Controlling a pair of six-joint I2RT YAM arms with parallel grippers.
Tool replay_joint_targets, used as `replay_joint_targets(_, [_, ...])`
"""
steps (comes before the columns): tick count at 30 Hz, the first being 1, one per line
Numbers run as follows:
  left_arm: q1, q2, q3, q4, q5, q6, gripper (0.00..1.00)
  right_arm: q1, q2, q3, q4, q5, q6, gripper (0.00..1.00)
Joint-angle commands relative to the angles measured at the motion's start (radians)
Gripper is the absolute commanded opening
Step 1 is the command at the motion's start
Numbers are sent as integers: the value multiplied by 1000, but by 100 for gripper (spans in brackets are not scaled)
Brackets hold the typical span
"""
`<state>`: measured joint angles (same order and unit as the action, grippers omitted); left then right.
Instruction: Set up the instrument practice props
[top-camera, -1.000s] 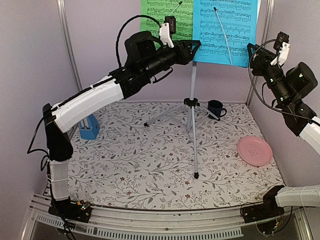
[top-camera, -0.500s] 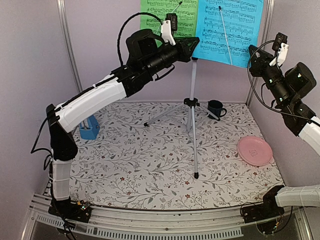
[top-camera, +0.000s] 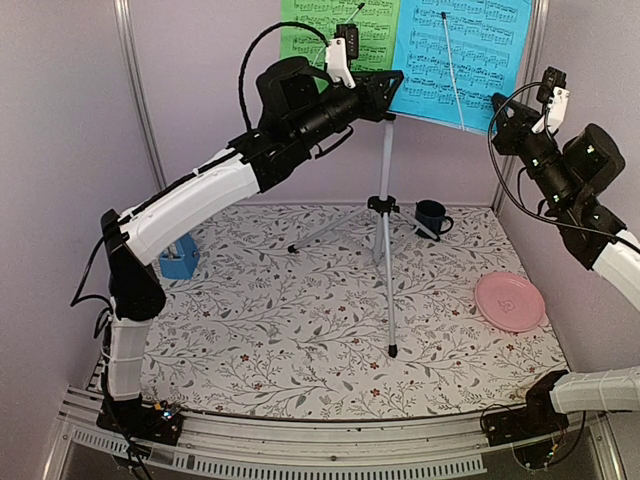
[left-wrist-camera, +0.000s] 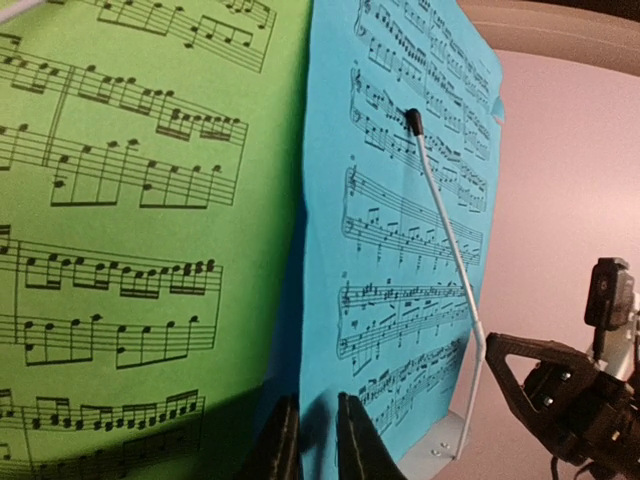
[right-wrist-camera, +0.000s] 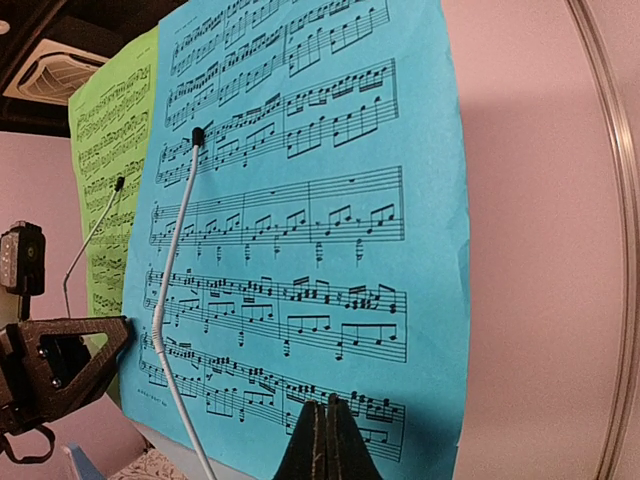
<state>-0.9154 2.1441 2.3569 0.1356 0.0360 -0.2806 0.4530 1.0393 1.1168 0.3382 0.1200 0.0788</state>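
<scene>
The silver tripod music stand (top-camera: 387, 180) stands mid-table with a green sheet (top-camera: 320, 25) and a blue sheet (top-camera: 460, 50) on its desk. A thin wire arm (top-camera: 455, 70) lies across the blue sheet. My left gripper (top-camera: 396, 82) is at the desk's lower edge, where the two sheets meet. In the left wrist view its jaws (left-wrist-camera: 318, 440) stand a narrow gap apart, and the blue sheet's (left-wrist-camera: 400, 250) left edge runs into that gap. My right gripper (top-camera: 497, 103) hangs by the blue sheet's lower right corner. Its fingers (right-wrist-camera: 327, 430) are pressed together in front of the blue sheet (right-wrist-camera: 300, 200). The blue metronome (top-camera: 180, 257) stands at the table's left.
A dark blue mug (top-camera: 432, 216) stands behind the stand's legs. A pink plate (top-camera: 510, 300) lies at the right. The tripod's legs spread over the floral cloth (top-camera: 300, 330). Metal frame posts (top-camera: 135, 90) rise at the back corners.
Both sets of jaws have closed. My left gripper rose a little at the desk's lower edge, and the blue sheet shifted up and tilted right. My right gripper moved slightly down and left.
</scene>
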Motion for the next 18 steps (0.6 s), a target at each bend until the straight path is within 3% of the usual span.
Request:
replay_joint_targets(1, [5,-29,-22,5,-13,16,19,-5,-6,2,10,-14,-6,7])
replay_joint_targets(9, [-5,-220,-279,112,-28,48,40,-6,-29,-13,6,-65,-38,38])
replay_joint_targets(18, [6,-424,-616,224,-55,82,74,-6,-58,0,-69,-248,-109,81])
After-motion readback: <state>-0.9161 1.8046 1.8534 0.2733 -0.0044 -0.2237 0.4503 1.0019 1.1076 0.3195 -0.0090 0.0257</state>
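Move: On the stand's front, the left hand is by the blue sheet's lower left edge; the sheet's middle lies about 10 cm to its right, 8 cm higher and 2 cm farther out. The green sheet's middle is some 10 cm to its left, 4 cm ahead and 8 cm up; the blue sheet's clip wire is 8 cm right, 1 cm ahead and 5 cm up. From the right hand, the blue sheet's middle is roughly 4 cm left, 3 cm ahead and 8 cm up, the clip wire 6 cm left, 2 cm ahead and 5 cm up. Backing off the blue sheet, the left hand first dips about 2 cm with little other travel, then sweeps some 5 cm left and 3 cm back towards the robot, crossing in front of the green sheet's lower part and spreading its nearly shut fingers wide. The right hand opens its shut fingers almost in place, then eases about 2 cm back and slightly left, swinging a little counter-clockwise. ##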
